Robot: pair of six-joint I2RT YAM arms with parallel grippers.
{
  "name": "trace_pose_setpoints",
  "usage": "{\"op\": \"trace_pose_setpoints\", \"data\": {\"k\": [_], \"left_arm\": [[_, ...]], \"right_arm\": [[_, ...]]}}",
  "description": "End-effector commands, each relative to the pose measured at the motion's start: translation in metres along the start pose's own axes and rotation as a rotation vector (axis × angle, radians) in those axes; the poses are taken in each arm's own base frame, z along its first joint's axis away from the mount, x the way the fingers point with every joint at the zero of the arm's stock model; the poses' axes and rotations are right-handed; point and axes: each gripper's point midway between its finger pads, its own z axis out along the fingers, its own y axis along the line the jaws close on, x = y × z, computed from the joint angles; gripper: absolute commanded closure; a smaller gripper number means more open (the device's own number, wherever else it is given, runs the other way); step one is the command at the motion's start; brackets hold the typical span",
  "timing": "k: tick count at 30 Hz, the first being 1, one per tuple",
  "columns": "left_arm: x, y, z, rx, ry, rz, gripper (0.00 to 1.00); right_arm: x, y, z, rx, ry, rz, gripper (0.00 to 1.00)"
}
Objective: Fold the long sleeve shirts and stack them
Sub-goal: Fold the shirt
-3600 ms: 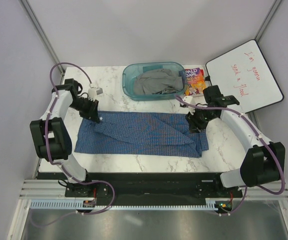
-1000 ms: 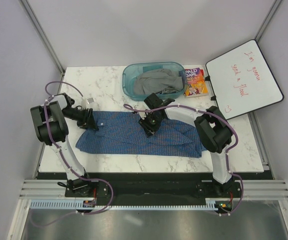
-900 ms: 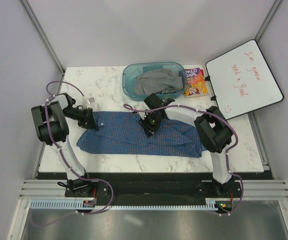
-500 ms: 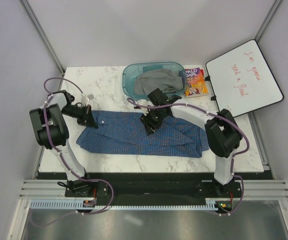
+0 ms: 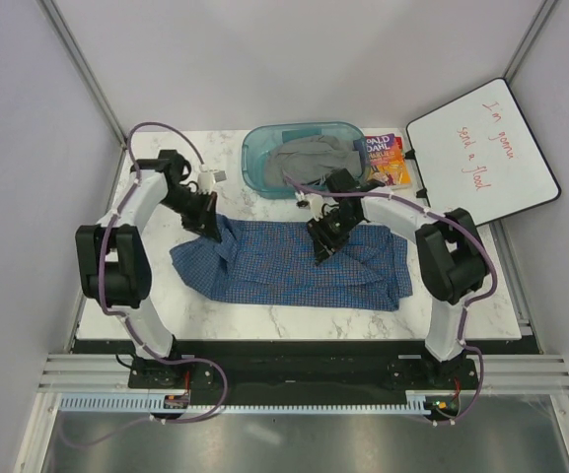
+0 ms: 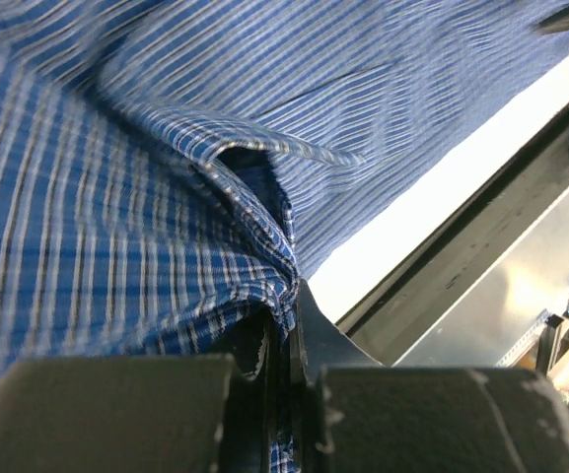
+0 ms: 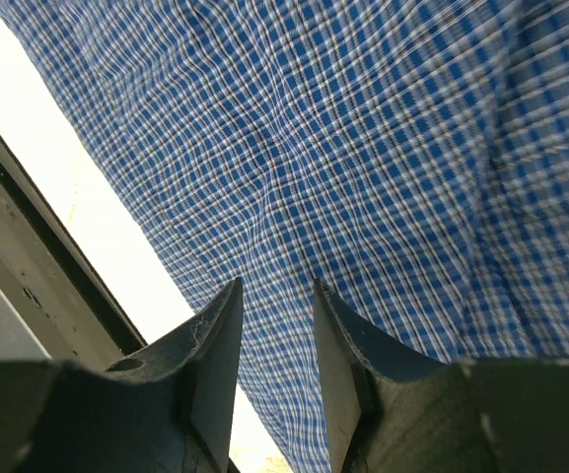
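One long sleeve shirt [image 5: 294,266], blue fine-checked, lies spread across the marble table, with its left end bunched and lifted. My left gripper [image 5: 208,222] is shut on a fold of that left edge; in the left wrist view the cloth [image 6: 166,227] is pinched between the closed gripper [image 6: 289,330]. My right gripper [image 5: 321,244] hovers over the shirt's middle. In the right wrist view the gripper [image 7: 276,291] stands open, and only flat checked cloth [image 7: 363,148] shows below the gap.
A teal bin [image 5: 256,158] at the back holds a grey garment [image 5: 309,163]. A colourful book [image 5: 385,160] lies to its right, and a whiteboard [image 5: 481,148] leans at the far right. Bare marble [image 5: 294,320] lies in front of the shirt.
The left gripper shut on the shirt's left edge and carried it back and to the right, bunching that end inward. The right gripper moved left over the shirt's middle, still open.
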Motion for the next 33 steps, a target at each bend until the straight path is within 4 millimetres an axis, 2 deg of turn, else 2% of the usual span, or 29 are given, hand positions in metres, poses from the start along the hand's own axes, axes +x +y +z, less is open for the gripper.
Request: {"op": "trace_pose_setpoints", "data": {"k": [1,2,5,11,13,15,17,18,20,21,22,23,24,26,28,30,31,33], "left_arm": [[-0.030,-0.042,-0.002,-0.031,-0.050,0.003,0.98],[-0.032,-0.055,0.007,-0.027,-0.031,0.015,0.98],[-0.033,-0.076,0.033,-0.038,0.012,0.061,0.98],[-0.035,-0.095,0.087,-0.051,0.051,0.008,0.98],[-0.034,-0.095,0.102,-0.060,0.063,-0.007,0.98],[-0.038,-0.106,0.115,-0.047,0.051,-0.003,0.98],[-0.036,-0.113,0.126,-0.034,0.064,0.008,0.90],[-0.038,-0.115,0.129,-0.029,0.057,0.011,0.79],[-0.042,-0.124,0.126,0.010,0.045,0.022,0.69],[-0.045,-0.131,0.121,0.034,0.031,0.035,0.58],[-0.047,-0.138,0.116,0.060,0.019,0.050,0.54],[-0.047,-0.154,0.108,0.133,0.012,0.098,0.46],[-0.050,-0.166,0.093,0.162,-0.025,0.143,0.26],[-0.049,-0.181,0.074,0.212,-0.052,0.219,0.25],[-0.046,-0.195,0.047,0.278,-0.082,0.253,0.25],[-0.046,-0.197,0.033,0.299,-0.117,0.299,0.26],[-0.043,-0.201,0.024,0.317,-0.126,0.317,0.27],[-0.041,-0.195,0.017,0.334,-0.135,0.315,0.29]], "right_arm": [[0.010,0.004,0.018,-0.065,0.038,0.034,0.60],[0.011,0.003,0.020,-0.062,0.042,0.039,0.60],[0.012,0.001,0.023,-0.059,0.046,0.042,0.61],[0.015,0.001,0.022,-0.056,0.046,0.037,0.61],[0.017,0.000,0.023,-0.056,0.049,0.041,0.61],[0.017,0.001,0.024,-0.058,0.045,0.042,0.61],[0.015,0.002,0.023,-0.066,0.039,0.044,0.61],[0.013,0.004,0.022,-0.070,0.033,0.043,0.61],[0.009,0.006,0.018,-0.065,0.021,0.039,0.61],[0.005,0.008,0.012,-0.062,0.008,0.034,0.60],[0.001,0.008,0.007,-0.059,-0.009,0.033,0.60],[-0.001,0.008,0.002,-0.054,-0.019,0.033,0.60],[-0.004,0.010,-0.007,-0.050,-0.036,0.032,0.60],[-0.008,0.005,-0.022,-0.036,-0.073,0.046,0.60],[-0.010,-0.003,-0.043,-0.002,-0.112,0.053,0.59],[-0.008,-0.007,-0.056,0.022,-0.124,0.057,0.59],[-0.005,-0.015,-0.061,0.045,-0.122,0.060,0.59],[0.003,-0.019,-0.064,0.060,-0.104,0.072,0.59]]}}
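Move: The left gripper already pinches the shirt's lifted left end. Its laying-down spot on the shirt's middle is about 17 cm to the right, 2 cm back and 9 cm below; from the right gripper that spot is some 7 cm left, 4 cm ahead and 5 cm below. The basket's middle stands about 20 cm right and 18 cm ahead of the left gripper, while the shirt's near edge runs 13 cm back of the spot. Carry the left gripper, still pinching the shirt's left end, about 16 cm to the right over the shirt's middle, dipping some 4 cm near the end. Open the fingers to let the cloth go, then rise about 10 cm. Meanwhile sink the half-open right gripper 3 cm towards the shirt, hold it low beside the fold, then lift it up and to the right. ##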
